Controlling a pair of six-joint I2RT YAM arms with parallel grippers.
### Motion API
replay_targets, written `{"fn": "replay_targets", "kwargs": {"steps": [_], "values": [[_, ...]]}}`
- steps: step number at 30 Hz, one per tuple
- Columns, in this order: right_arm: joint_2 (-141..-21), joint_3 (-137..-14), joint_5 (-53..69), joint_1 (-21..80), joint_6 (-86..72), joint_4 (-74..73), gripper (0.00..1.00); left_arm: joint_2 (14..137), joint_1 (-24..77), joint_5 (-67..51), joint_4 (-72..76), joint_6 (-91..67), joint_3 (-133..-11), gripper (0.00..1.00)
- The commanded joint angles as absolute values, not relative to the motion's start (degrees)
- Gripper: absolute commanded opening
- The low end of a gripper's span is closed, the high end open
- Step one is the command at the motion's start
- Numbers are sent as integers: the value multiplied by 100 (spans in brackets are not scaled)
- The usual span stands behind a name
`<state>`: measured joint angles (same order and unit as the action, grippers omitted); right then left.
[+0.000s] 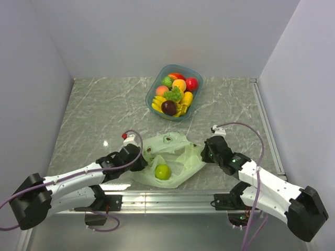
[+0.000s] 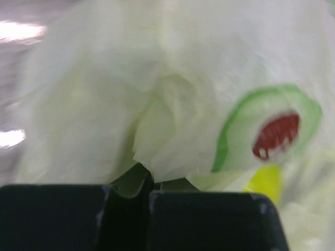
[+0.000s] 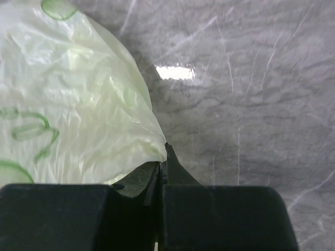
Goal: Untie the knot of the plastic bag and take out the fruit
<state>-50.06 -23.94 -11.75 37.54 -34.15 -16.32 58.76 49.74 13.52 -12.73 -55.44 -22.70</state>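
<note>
The pale green plastic bag (image 1: 170, 157) lies spread between my two grippers near the table's front edge, its mouth gaping. A round green fruit (image 1: 163, 171) shows inside it, and it appears as a yellow-green patch (image 2: 264, 183) in the left wrist view. My left gripper (image 1: 142, 162) is shut on the bag's left edge, with the film (image 2: 172, 120) bunched at its tips (image 2: 149, 180). My right gripper (image 1: 205, 153) is shut on the bag's right edge (image 3: 94, 115), pinched at its tips (image 3: 163, 157). The knot is out of view.
A teal bowl (image 1: 155, 89) at the back centre holds several toy fruits, among them a banana bunch (image 1: 158, 103), grapes (image 1: 174, 94) and a dark plum (image 1: 168, 107). Grey walls close in the left, back and right sides. A metal rail runs along the front edge.
</note>
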Motion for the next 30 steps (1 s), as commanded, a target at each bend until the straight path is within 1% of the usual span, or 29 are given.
{"fn": "replay_targets", "kwargs": {"steps": [1,3,6,7,8,10,11,13,14,16,19,24,25,27,28,30], "values": [[-5273,-2408,-1020,3814,-3551,-1327,0,5494,4948,108,530,-4871,-2145,1],[-5545,-2478,-976,3849,-3551,-1301,0,5371,4940,-305,895,-4747,-2109,0],[-5879,-2549,-888,3893,-3603,-1274,1,5291,4870,-343,958,-4693,-2127,1],[-5915,-2566,-888,3920,-3612,-1292,7,5300,4843,-256,827,-4719,-2127,0],[-5941,-2627,-940,3990,-3612,-1318,25,5291,4817,-246,800,-4720,-2127,1],[-5854,-2759,-1028,4078,-3446,-1528,43,5317,4773,-115,669,-4772,-2136,1],[-5679,-2969,-1211,4165,-3376,-1660,57,5343,4772,-62,450,-4807,-2153,1],[-5424,-3224,-1318,4219,-3121,-2064,66,5440,4772,-18,203,-4956,-2206,1],[-5153,-3469,-1344,4227,-2998,-2161,72,5467,4764,365,-155,-5035,-2232,1],[-4932,-3847,-1327,4271,-2682,-2478,75,5520,4764,544,-412,-5176,-2276,1],[-4606,-4305,-1187,4412,-2339,-2786,76,5406,4755,528,-378,-5282,-2127,1],[-4069,-4684,-617,4904,-1908,-2506,76,5186,4737,501,-333,-5370,-1942,0],[-4104,-4850,-259,4983,-1881,-2522,76,5177,4720,510,-377,-5370,-1951,1],[-4411,-4965,-18,5079,-1785,-2549,76,5186,4728,571,-439,-5405,-1951,1],[-4708,-5001,261,5237,-1775,-2558,76,5168,4720,615,-535,-5466,-1942,1],[-5017,-4957,412,5466,-1732,-2444,76,5133,4711,772,-658,-5572,-1934,1]]}}
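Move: The green apple in the open bag lies about 17 cm left of the right hand, some 7 cm back and roughly 4 cm below. The fruit-filled basket's middle is around 28 cm ahead of that hand and 13 cm left; the bag's middle is about 14 cm left and 1 cm back. From the left hand, the apple lies about 7 cm right and 3 cm back. The right hand dips, lets go of the bag, rises about 20 cm leftwards; the left, still pinching, lifts slightly. ##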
